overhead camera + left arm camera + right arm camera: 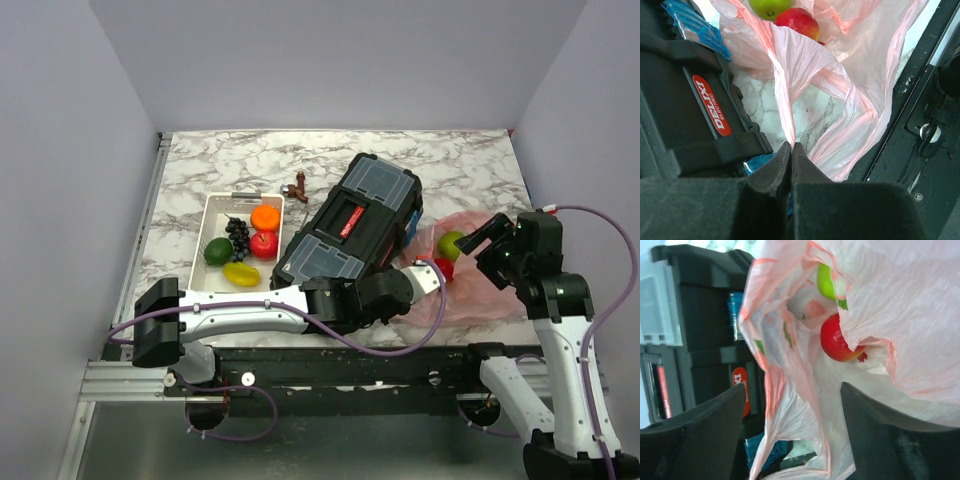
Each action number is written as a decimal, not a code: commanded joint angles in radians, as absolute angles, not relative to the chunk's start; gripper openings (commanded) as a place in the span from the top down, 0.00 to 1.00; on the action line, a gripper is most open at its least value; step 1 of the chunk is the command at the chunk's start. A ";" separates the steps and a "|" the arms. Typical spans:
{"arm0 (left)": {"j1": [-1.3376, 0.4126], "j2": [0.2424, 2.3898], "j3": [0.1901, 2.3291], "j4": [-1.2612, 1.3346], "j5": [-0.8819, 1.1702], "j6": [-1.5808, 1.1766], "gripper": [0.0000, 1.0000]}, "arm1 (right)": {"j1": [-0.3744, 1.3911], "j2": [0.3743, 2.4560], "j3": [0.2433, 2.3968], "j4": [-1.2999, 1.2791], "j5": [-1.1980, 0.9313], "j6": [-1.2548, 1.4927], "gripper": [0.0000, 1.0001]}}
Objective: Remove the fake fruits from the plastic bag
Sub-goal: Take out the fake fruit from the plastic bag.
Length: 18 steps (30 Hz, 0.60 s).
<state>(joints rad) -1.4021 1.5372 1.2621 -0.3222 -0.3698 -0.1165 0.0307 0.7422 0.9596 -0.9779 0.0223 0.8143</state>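
Observation:
The pink plastic bag (480, 290) lies on the table right of the toolbox, its mouth held up. Inside it a green round fruit (451, 243) and a red apple (444, 268) show. My left gripper (432, 276) is shut on a fold of the bag's edge (791, 142); the green fruit (769, 7) and the apple (797, 22) lie beyond it. My right gripper (488, 240) is open at the bag's right side. In the right wrist view its jaws (792, 402) stand wide apart with loose bag film (790, 405) between them, and the apple (835, 340) and green fruit (826, 282) lie ahead.
A black toolbox (350, 230) lies tilted at mid-table, close against the bag. Left of it, a white tray (208, 212) holds an orange (265, 217), grapes (238, 233), a red fruit (264, 244), a green one (218, 251) and a yellow one (241, 273). A small brown figure (297, 187) stands behind.

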 commanded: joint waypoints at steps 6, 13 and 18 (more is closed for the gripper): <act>-1.402 1.520 1.261 -0.308 -0.364 -0.115 1.00 | 0.025 0.730 0.826 -0.808 0.007 0.852 0.61; -1.405 1.519 1.258 -0.304 -0.361 -0.109 1.00 | 0.025 0.891 0.689 -0.530 -0.091 0.834 0.69; -1.413 1.540 1.272 -0.317 -0.350 -0.106 1.00 | 0.025 1.007 0.693 -0.499 -0.053 0.784 0.63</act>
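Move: The right hand hovers, well open, above and just short of the bag's mouth. The red fruit in the bag is about 5 cm ahead of it, 3 cm to its left and some 16 cm below. The green fruit is beside it at the same height, about 11 cm ahead of this hand and 2 cm left, and the toolbox's middle is roughly 12 cm ahead and 25 cm left. From the left hand, the red fruit is about 12 cm ahead, 13 cm right and 15 cm below. After a brief rise of about 2 cm, the right hand turns and plunges towards the red fruit, ending some 10 cm lower and 4–5 cm farther forward, while its fingers narrow from nearly wide open to about a third and its wrist tips from slightly raised to a little steeper than before. The left hand stays where it is, shut, and keeps its pinch on the bag's rim, holding the mouth open for the fingers to enter. ##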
